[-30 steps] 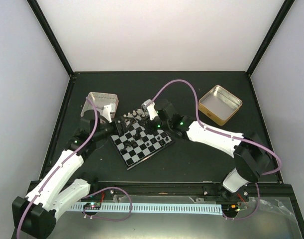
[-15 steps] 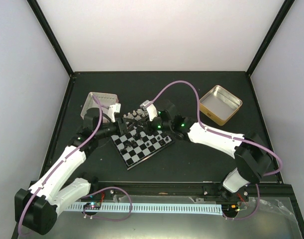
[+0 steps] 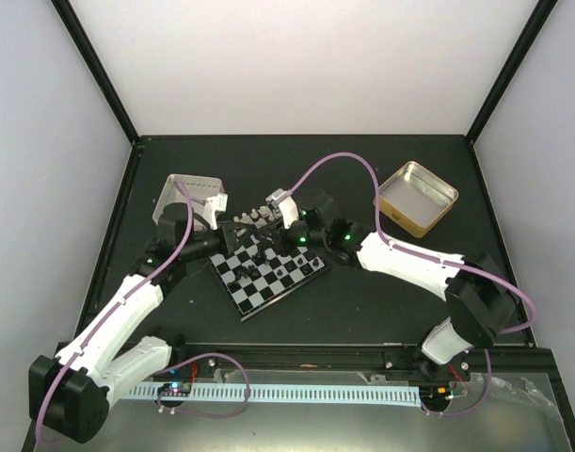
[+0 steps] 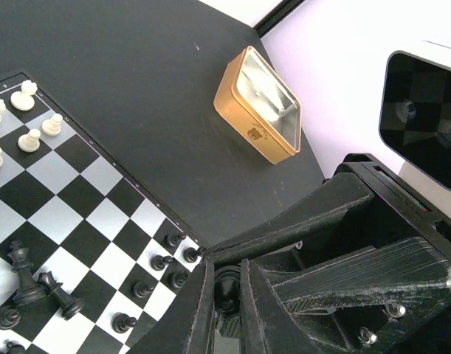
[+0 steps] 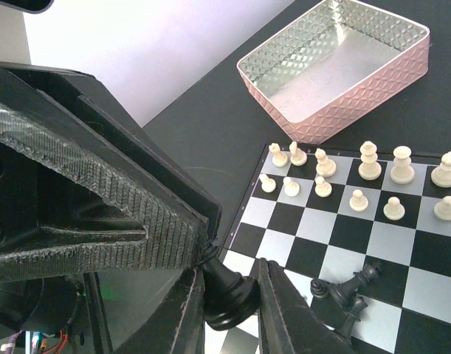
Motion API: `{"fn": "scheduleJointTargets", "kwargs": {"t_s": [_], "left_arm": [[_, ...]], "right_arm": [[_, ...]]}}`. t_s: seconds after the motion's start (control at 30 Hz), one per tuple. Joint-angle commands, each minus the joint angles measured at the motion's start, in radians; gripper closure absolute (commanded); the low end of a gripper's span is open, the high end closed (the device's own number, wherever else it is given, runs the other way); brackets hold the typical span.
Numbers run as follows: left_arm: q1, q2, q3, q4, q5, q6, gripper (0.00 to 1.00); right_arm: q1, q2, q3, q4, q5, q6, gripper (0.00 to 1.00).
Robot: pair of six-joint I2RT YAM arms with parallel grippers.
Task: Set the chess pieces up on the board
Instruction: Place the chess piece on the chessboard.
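The board (image 3: pixel 259 299) lies turned on the dark table. My right gripper (image 5: pixel 231 284) is shut on the wide base of a black chess piece (image 5: pixel 226 295) and holds it above the board's edge. My left gripper (image 4: pixel 225 276) has come in from the opposite side, and its jaws are shut on the top end of that same piece (image 4: pixel 226 289). In the top view both grippers meet at the board's far-left edge, left gripper (image 3: pixel 232 234) against right gripper (image 3: pixel 253 230). White pieces (image 5: pixel 369 166) stand in two rows. Black pawns (image 4: pixel 159 262) stand along another edge.
A pink tin (image 3: pixel 188 193) stands open just left of the board. An open gold tin (image 3: pixel 416 198) sits at the back right. A few black pieces (image 5: pixel 350 284) lie toppled on the board's middle squares. The right arm reaches over the board's far corner.
My left gripper has moved a little further right at the board's edge and closed on the piece's top. The right gripper has kept its grip and barely moved.
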Motion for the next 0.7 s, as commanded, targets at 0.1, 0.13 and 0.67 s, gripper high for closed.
{"fn": "scheduleJointTargets", "kwargs": {"t_s": [0.1,0.13,0.67], "left_arm": [[0.003,-0.001,0.028,0.003,-0.03,0.027,0.98],[0.001,-0.004,0.033,-0.011,-0.043,0.037,0.98],[-0.209,0.063,0.157,-0.21,-0.408,0.071,0.98]], "right_arm": [[0.003,-0.046,-0.011,0.011,0.043,0.015,0.71],[0.004,-0.051,-0.013,0.0,0.062,0.016,0.69],[-0.001,-0.308,-0.214,-0.05,0.755,0.161,0.42]]}}
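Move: The black chess piece is pinched between both hands' fingertips. The chessboard's middle lies some 7 cm back from the left hand, neither left nor right, about 17 cm below; from the right hand it is about 7 cm back and 1 cm left, similarly low. Counted from the left hand, fallen black pieces lie around 8 cm back and 1 cm left, and standing black pieces about 9 cm back and 11 cm right. The right fingers open and withdraw about 8 cm rightward, swinging clockwise, while the left keeps its pinch. ##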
